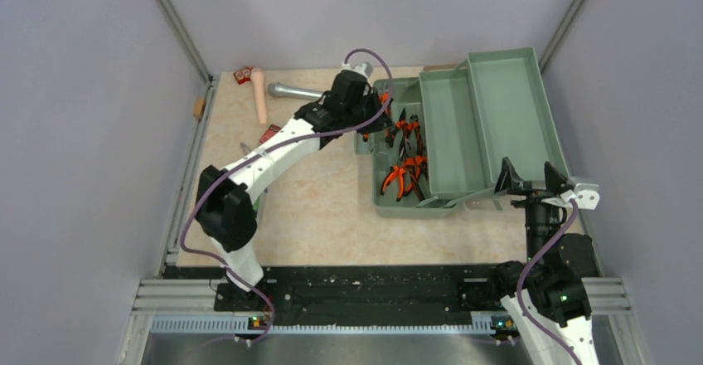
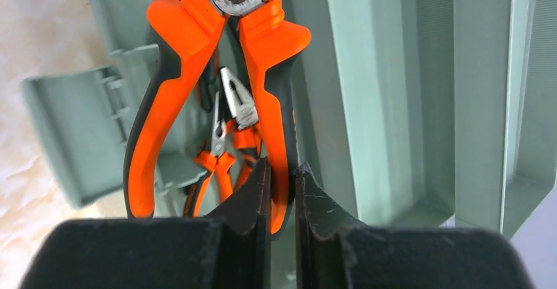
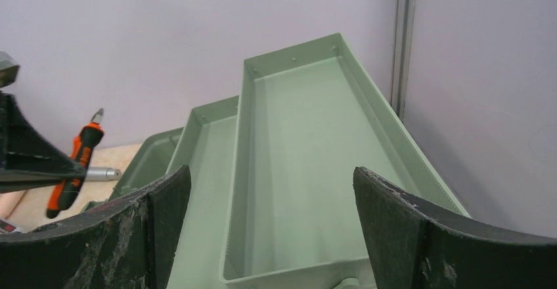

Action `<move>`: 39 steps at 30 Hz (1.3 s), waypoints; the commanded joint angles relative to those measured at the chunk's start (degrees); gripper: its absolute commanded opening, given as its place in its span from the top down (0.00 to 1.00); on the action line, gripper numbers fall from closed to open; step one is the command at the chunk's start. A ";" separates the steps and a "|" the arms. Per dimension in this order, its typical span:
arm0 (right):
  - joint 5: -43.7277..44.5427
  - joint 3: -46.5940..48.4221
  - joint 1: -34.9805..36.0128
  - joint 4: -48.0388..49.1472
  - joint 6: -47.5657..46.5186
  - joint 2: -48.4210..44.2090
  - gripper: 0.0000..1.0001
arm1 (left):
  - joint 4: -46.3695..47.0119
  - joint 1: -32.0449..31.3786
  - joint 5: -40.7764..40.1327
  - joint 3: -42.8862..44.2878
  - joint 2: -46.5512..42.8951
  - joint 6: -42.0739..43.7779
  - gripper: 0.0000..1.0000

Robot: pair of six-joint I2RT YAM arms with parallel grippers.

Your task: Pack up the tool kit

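The sage-green toolbox (image 1: pixel 489 124) lies open with its trays fanned out to the right. Several orange-and-black pliers (image 1: pixel 404 174) lie in its lower left compartment. My left gripper (image 1: pixel 375 104) hovers over the far left corner of the box. It is shut on one handle of a pair of orange-handled pliers (image 2: pixel 263 72), which hang free above the other pliers (image 2: pixel 220 161). Those held pliers (image 3: pixel 72 171) also show at the left of the right wrist view. My right gripper (image 1: pixel 539 184) stands open at the near right end of the box, with the empty upper tray (image 3: pixel 309 164) ahead between its fingers.
A silver microphone (image 1: pixel 292 91) and a beige cylinder (image 1: pixel 259 95) lie at the back left of the table. Small red boxes (image 1: pixel 243 75) sit by the far corner and another red item (image 1: pixel 268 134) is beside my left arm. Grey walls enclose the table.
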 commanded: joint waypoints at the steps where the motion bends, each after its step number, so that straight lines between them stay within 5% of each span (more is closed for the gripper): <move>1: -0.04 -0.06 0.87 1.87 -0.58 -0.19 0.08 | 8.02 -0.90 2.01 7.00 5.01 -1.16 1.00; 14: 0.09 -0.10 0.90 1.81 -0.60 -0.14 0.08 | 12.10 -0.89 3.78 18.91 19.27 -1.27 0.87; 18: 0.10 -0.12 0.89 1.83 -0.61 -0.16 0.08 | 13.32 -0.89 4.09 19.26 20.29 -1.99 0.71; 21: 0.12 -0.08 0.89 1.84 -0.55 -0.18 0.08 | 13.04 -0.87 4.20 19.02 19.91 -1.54 0.48; 26: 0.09 -0.13 0.83 1.77 -0.59 -0.27 0.08 | 12.13 -0.63 1.72 16.45 16.15 0.34 0.30; 39: 0.17 -0.04 0.89 1.75 -0.59 -0.39 0.08 | 7.84 6.23 -9.69 -6.60 -5.41 4.91 0.25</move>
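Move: Ahead of the left hand, which holds the orange-handled cutters by one handle, the pliers pile in the far half of the open toolbox lies some 6 cm farther out, 7 cm to the right and 20 cm below. The near pliers in the same bin lie about 12 cm nearer the base than that pile, level with it sideways. The box's latch flap sits roughly 10 cm to the pile's left, and the middle tray some 11 cm to its right, raised. From the right hand, the pile is about 22 cm ahead, 25 cm left and 28 cm down. Carrying the cutters right, forward and down over the far half of the bin, the left hand travels about 11 cm, then slows and opens its fingers wide, letting go of the handle above the pliers pile. Now empty and still open, it draws off some 10 cm to the left while rising about 5 cm, back towards the latch-flap side, the fingers tipping up slightly. ##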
